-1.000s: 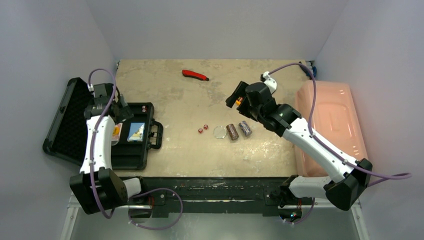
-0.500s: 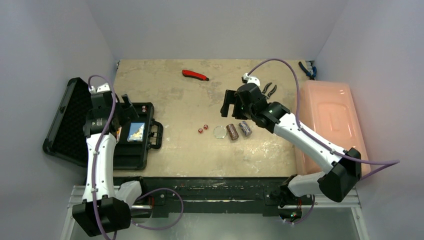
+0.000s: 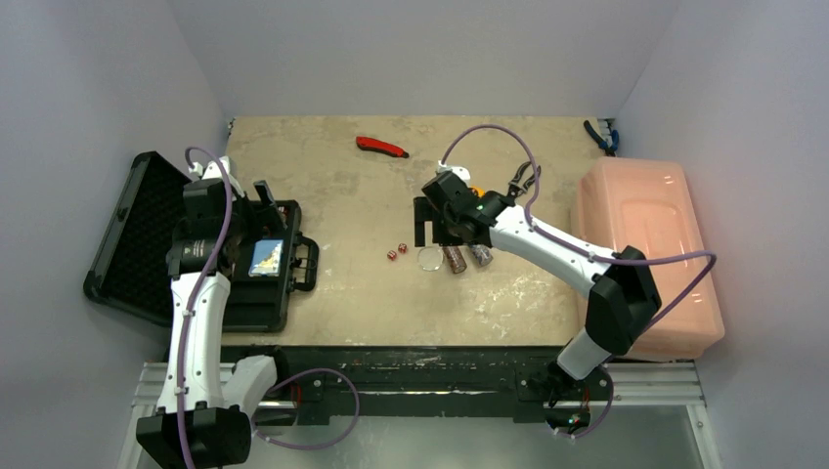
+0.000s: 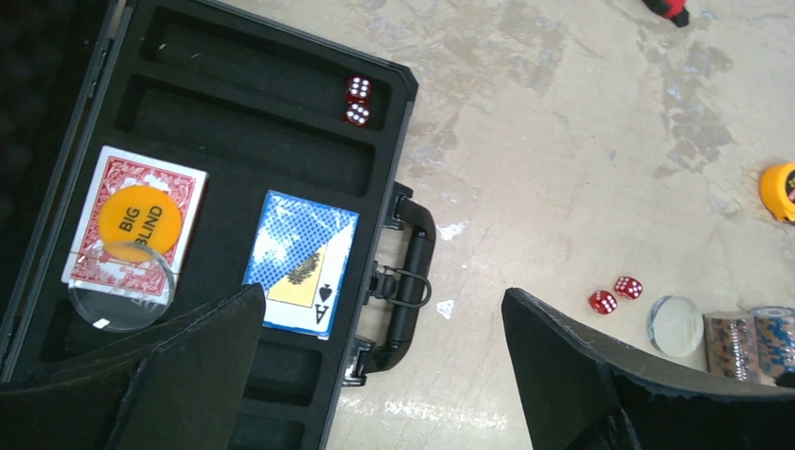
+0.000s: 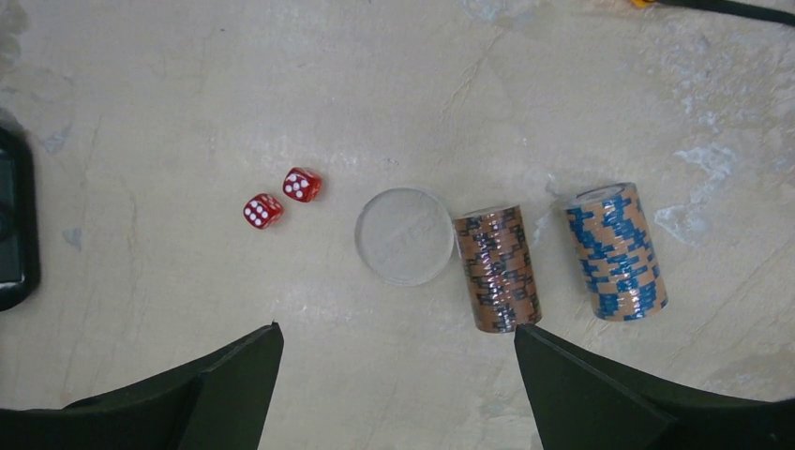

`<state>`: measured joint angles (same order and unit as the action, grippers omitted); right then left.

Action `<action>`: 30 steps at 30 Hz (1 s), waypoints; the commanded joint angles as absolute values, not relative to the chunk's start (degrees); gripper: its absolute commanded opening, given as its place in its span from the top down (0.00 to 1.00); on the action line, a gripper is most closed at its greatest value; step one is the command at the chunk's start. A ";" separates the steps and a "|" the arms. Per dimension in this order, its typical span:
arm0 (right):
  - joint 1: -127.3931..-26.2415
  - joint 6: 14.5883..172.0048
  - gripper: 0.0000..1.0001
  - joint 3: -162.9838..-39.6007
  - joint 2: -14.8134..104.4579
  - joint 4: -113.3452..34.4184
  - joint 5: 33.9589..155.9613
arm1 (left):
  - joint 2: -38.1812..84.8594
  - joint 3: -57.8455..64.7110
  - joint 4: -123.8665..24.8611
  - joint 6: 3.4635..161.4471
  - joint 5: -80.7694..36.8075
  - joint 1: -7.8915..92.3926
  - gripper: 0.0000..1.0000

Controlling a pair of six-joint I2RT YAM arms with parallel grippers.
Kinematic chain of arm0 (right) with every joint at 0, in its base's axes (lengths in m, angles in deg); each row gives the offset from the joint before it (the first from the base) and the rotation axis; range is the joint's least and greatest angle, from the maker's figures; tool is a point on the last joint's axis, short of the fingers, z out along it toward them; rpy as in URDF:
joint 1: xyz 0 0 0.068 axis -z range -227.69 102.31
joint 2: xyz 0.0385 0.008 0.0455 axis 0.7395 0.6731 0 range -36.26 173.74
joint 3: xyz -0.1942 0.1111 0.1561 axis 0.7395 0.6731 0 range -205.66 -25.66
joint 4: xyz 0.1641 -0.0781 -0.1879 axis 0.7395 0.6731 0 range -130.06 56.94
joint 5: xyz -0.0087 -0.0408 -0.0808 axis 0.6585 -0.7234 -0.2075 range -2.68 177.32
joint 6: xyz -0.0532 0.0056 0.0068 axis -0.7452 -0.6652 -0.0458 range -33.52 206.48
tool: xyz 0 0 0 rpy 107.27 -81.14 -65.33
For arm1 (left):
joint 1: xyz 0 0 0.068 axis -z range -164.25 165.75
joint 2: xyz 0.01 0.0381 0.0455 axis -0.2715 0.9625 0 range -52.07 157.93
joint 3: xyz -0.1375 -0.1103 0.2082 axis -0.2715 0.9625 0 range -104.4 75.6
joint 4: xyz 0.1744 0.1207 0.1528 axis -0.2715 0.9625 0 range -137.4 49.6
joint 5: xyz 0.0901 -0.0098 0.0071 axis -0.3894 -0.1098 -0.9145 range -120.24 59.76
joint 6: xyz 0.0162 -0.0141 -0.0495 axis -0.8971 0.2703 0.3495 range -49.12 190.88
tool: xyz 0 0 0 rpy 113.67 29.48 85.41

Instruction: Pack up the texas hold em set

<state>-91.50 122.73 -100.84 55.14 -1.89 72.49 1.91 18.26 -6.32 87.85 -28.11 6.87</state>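
The black case [image 3: 137, 234] lies open at the table's left edge. In its foam tray [image 4: 234, 141] sit a red card deck with an orange "BIG BLIND" disc [image 4: 138, 225], a blue deck [image 4: 302, 262], a clear disc [image 4: 120, 286] and two red dice [image 4: 356, 101]. My left gripper [image 4: 382, 292] hovers open over the case handle, holding nothing. Mid-table lie two red dice [image 5: 281, 197], a clear disc [image 5: 405, 235], a brown chip roll [image 5: 497, 269] and a blue chip roll [image 5: 616, 251]. My right gripper [image 5: 397, 329] hangs open just above the disc and the brown roll, empty.
A red-handled tool [image 3: 381, 147] lies at the back of the table. A yellow tape measure [image 4: 780, 190] and black pliers [image 3: 523, 181] lie behind the right arm. A pink lidded bin [image 3: 645, 244] fills the right side. Blue-handled pliers [image 3: 598, 135] sit at the back right corner.
The right arm swung left and down until its open gripper came over the clear disc and chip rolls. The left gripper shifted a little to the right over the case, still open.
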 commanded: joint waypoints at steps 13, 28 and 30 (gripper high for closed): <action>-96.78 141.61 0.01 -110.30 68.98 6.91 66.01 | -2.34 18.73 -9.36 88.91 -23.17 9.77 0.03; -97.08 144.37 0.03 -113.90 77.03 8.15 61.52 | -3.54 18.50 -8.87 88.52 -23.91 11.50 0.03; -97.08 144.34 0.03 -114.07 77.52 7.95 61.43 | -3.51 18.47 -8.78 88.52 -23.95 11.64 0.04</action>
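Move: The right hand is empty and about 13 cm above the clear disc on the table, which lies 1 cm ahead and 2 cm to its left. The pair of loose red dice is some 7 cm left of the disc and 1 cm farther out. The brown chip stack is 5 cm right of the disc, level with it, and the blue chip stack 10 cm right and 2 cm farther out. From the left hand the disc is about 4 cm ahead, 30 cm right and 21 cm below. The right hand sinks about 10 cm towards the clear disc, shifting some 3 cm left over the first half and then going almost straight down, while it turns about 15 degrees clockwise, tips its fingers some 10 degrees steeper and keeps them wide open, one to each side of the disc and still short of touching it. Over the open case the empty left hand, also still open, eases about 3.5 cm right and 2.5 cm up, slowing to a stop and levelling its wrist slightly. ##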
